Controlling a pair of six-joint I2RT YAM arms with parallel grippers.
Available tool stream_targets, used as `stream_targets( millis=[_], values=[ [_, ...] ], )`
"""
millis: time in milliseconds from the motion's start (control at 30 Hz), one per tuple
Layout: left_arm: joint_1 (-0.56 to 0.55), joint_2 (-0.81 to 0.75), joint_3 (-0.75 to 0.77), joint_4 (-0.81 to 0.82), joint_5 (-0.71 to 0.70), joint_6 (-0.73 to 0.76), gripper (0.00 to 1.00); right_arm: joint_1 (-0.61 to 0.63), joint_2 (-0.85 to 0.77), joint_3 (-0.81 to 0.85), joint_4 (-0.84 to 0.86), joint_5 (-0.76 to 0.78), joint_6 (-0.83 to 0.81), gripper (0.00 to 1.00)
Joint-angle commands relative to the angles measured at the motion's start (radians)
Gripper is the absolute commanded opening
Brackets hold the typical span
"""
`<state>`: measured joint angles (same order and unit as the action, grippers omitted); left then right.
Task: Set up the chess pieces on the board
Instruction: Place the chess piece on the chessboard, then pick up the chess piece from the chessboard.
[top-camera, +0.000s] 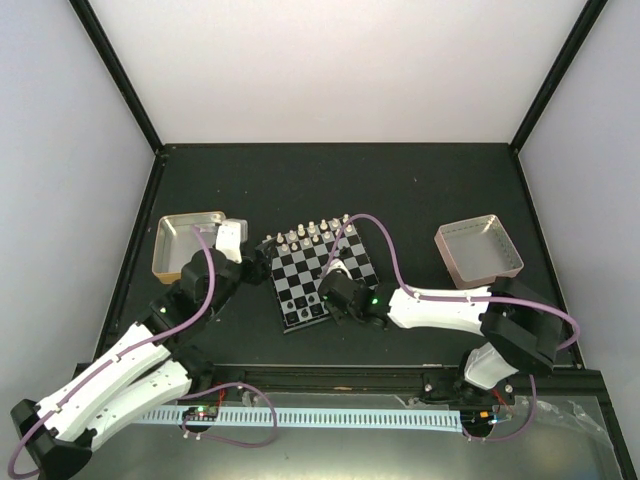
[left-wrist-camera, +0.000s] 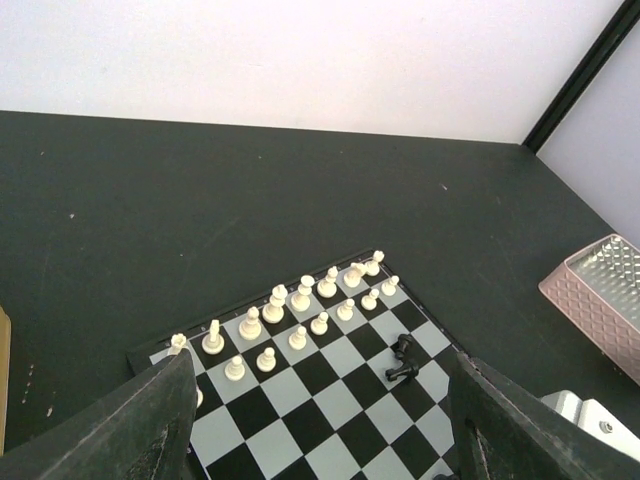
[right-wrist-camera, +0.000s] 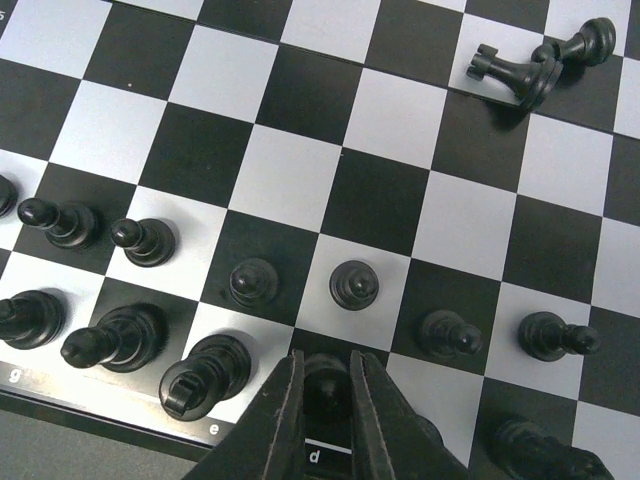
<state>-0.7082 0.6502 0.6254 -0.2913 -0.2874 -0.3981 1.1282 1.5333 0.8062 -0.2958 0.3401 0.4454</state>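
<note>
The board (top-camera: 300, 272) lies mid-table, white chess pieces (top-camera: 305, 236) standing along its far edge. In the left wrist view these white pieces (left-wrist-camera: 300, 300) fill two rows, and two black pieces (left-wrist-camera: 403, 360) lie toppled on the board (left-wrist-camera: 330, 400). My left gripper (left-wrist-camera: 320, 365) hangs open over the board's left part (top-camera: 256, 262), holding nothing. My right gripper (right-wrist-camera: 325, 365) is shut on a black piece (right-wrist-camera: 325, 382) standing on the near-edge d square. Black pawns (right-wrist-camera: 354, 285) and back-row pieces (right-wrist-camera: 205, 372) stand around it. The toppled pair (right-wrist-camera: 520, 70) lies further up the board (right-wrist-camera: 290, 180).
A shallow metal tray (top-camera: 185, 240) sits left of the board, just behind my left arm. A second tray (top-camera: 478, 250) sits to the right, seen also in the left wrist view as a tray (left-wrist-camera: 605, 300). Pale walls border the black table.
</note>
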Motion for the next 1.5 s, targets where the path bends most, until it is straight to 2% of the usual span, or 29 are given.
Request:
stream_targets(
  millis=[0, 133, 400, 533, 633, 867, 1033, 1233, 1467],
  values=[
    [-0.002, 0.007, 0.004, 0.011, -0.014, -0.003, 0.7, 0.007, 0.009, -0.006, 0.02, 0.043, 0.003, 0.15],
    [-0.003, 0.009, 0.003, 0.011, -0.013, -0.002, 0.71, 0.006, -0.016, -0.005, 0.01, 0.052, 0.012, 0.23],
    [-0.003, 0.009, 0.005, 0.008, -0.013, -0.003, 0.71, 0.005, -0.083, 0.015, -0.029, 0.086, 0.041, 0.27],
    [-0.002, 0.002, 0.005, 0.003, -0.015, -0.003, 0.71, -0.007, -0.127, 0.044, -0.073, 0.139, 0.081, 0.33],
    [-0.002, -0.002, 0.004, 0.002, -0.015, -0.005, 0.71, -0.049, -0.139, 0.075, -0.111, 0.158, 0.123, 0.38],
    [-0.003, -0.006, 0.001, 0.001, -0.009, -0.012, 0.71, -0.198, -0.066, 0.152, -0.136, 0.065, 0.196, 0.51],
    [-0.002, -0.01, -0.002, -0.003, -0.004, -0.014, 0.71, -0.287, 0.038, 0.191, -0.102, -0.059, 0.214, 0.51],
    [-0.001, -0.006, -0.005, -0.004, 0.004, -0.017, 0.71, -0.292, 0.182, 0.3, -0.106, -0.09, 0.157, 0.51],
    [-0.002, -0.002, -0.015, 0.003, 0.014, -0.025, 0.71, -0.294, 0.268, 0.353, -0.085, -0.123, 0.084, 0.45]
  ],
)
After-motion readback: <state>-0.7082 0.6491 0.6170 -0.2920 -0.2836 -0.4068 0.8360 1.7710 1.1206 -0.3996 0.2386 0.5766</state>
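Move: The fallen black rook lies about 13 cm straight ahead of the right hand and some 3 cm lower. The fallen black pawn beside it is 2 cm farther out and 2 cm to its right. The black piece just set on the near-row d square still stands between the nearly shut right fingertips; the black king is 3 cm left of this hand and 1 cm nearer. From the left hand, the rook is about 9 cm ahead, 15 cm right and 22 cm down. The black piece on the d square is let go as the right fingers open to about half. The hand lifts clear by some 6 to 7 cm, arcs forward over the standing pawns with a brief swing right while turning clockwise, then sinks beside the fallen rook, ending about 11 cm forward and nearly at its starting height, fingers open and turned some 20 degrees. No touch on the rook is seen. ##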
